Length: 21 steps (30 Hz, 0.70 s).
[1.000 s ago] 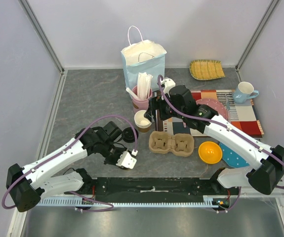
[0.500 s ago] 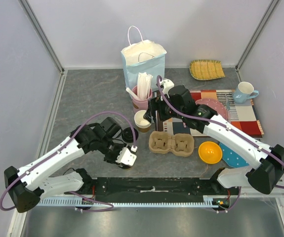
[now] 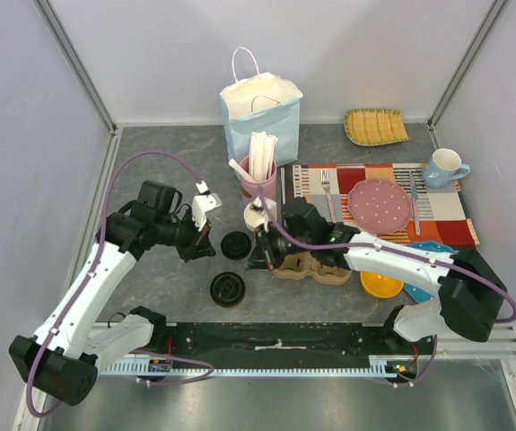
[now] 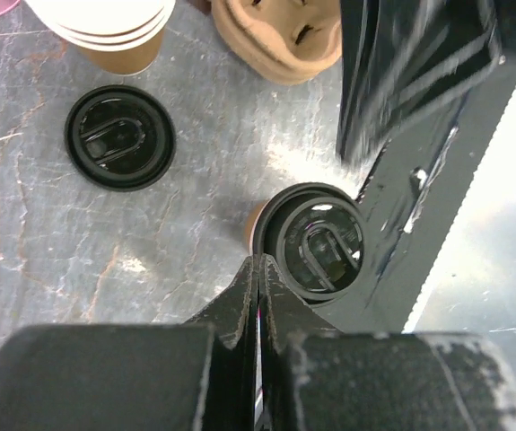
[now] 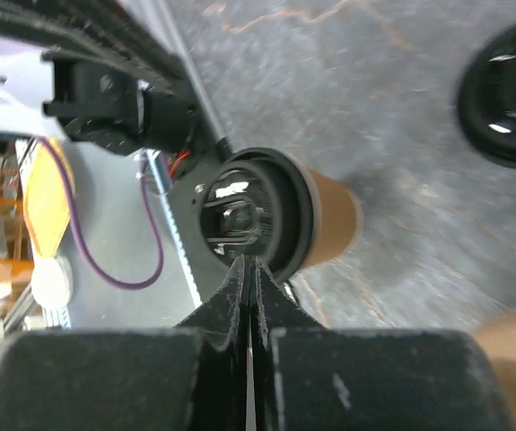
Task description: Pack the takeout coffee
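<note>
The takeout coffee (image 3: 228,289), a brown paper cup with a black sip lid, stands alone near the table's front; it also shows as the lidded cup (image 4: 314,247) (image 5: 280,214) in both wrist views. My left gripper (image 3: 205,249) (image 4: 259,262) hangs above and left of it, shut with nothing between its fingers. From the right, over the cardboard cup carrier (image 3: 311,262), my right gripper (image 3: 256,258) (image 5: 249,260) reaches toward the cup, shut and empty too. Neither gripper touches the cup.
A loose black lid (image 3: 236,244) lies between the grippers. Stacked lidless cups (image 3: 258,216) and a pink cup of stirrers (image 3: 259,175) stand behind it. A paper bag (image 3: 260,112) stands at the back. A placemat (image 3: 437,211) with plate, mug (image 3: 443,168) and yellow bowl (image 3: 381,283) fill the right.
The left gripper lifted away up and left from the lidded cup, leaving it standing, and shut. The right arm swung forward from the cup stack to over the carrier, and its gripper shut.
</note>
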Tool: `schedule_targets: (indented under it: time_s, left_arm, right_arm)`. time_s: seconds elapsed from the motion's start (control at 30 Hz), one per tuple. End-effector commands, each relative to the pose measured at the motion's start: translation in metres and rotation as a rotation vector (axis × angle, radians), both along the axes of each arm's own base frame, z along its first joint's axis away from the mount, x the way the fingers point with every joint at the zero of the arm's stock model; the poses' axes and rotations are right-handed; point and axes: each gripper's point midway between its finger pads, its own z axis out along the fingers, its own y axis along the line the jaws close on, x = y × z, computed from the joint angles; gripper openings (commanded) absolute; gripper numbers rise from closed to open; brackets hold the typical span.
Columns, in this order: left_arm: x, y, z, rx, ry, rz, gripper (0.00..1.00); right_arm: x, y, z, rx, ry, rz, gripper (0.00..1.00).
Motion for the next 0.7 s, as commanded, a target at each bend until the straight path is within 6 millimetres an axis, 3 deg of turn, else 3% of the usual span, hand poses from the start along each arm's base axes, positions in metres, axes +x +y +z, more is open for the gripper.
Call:
schedule_targets:
  time_s: [0.0, 0.07, 0.2, 0.23, 0.33, 0.4, 0.57, 0.67]
  left_arm:
    - [-0.008, -0.017, 0.015, -0.137, 0.084, 0.038, 0.02]
    - [-0.009, -0.017, 0.002, -0.112, 0.082, -0.035, 0.02]
    - [-0.02, -0.014, -0.001, -0.204, 0.028, -0.223, 0.02]
    - [-0.02, -0.013, -0.002, -0.196, -0.059, -0.309, 0.02]
    - [-0.043, -0.013, 0.002, -0.234, -0.197, -0.521, 0.02]
    - [-0.059, -0.012, 0.002, -0.258, -0.191, -0.579, 0.02]
    - [-0.065, -0.013, -0.001, -0.286, -0.23, -0.675, 0.02]
    - [-0.071, -0.012, -0.022, -0.279, -0.226, -0.718, 0.02]
  right_arm:
    - [-0.029, 0.038, 0.024, 0.142, -0.05, 0.185, 0.0]
    - [-0.032, 0.04, 0.005, 0.126, 0.003, 0.187, 0.0]
    - [-0.034, 0.043, 0.003, 0.114, 0.002, 0.174, 0.0]
    - [-0.03, 0.045, 0.005, 0.108, -0.019, 0.167, 0.0]
    - [-0.03, 0.049, 0.01, 0.097, -0.038, 0.166, 0.0]
    - [-0.033, 0.05, 0.013, 0.094, -0.046, 0.164, 0.0]
    - [-0.039, 0.053, 0.01, 0.099, -0.045, 0.158, 0.0]
    - [-0.041, 0.055, -0.008, 0.087, -0.015, 0.157, 0.0]
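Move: The lidded coffee cup stands about 7 cm back and 5 cm to the right of the left hand, its middle some 13 cm below. The loose lid lies about 3 cm ahead of that hand and 7 cm right. From the right hand, the lidded cup is about 7 cm back and 8 cm left, its middle some 11 cm below; the cup stack is 10 cm straight ahead, the carrier tray 13 cm right and 1 cm back. No contact can be made out: both hands, fingers shut, close in on the lidded cup from either side, staying above its lid. The right hand swings left and back, about 6 cm in all and fastest at the start, turning slightly counter-clockwise. The left hand hovers briefly, then draws back some 5 cm while its wrist turns about 35 degrees clockwise, bringing its fingertips round towards the lid. ##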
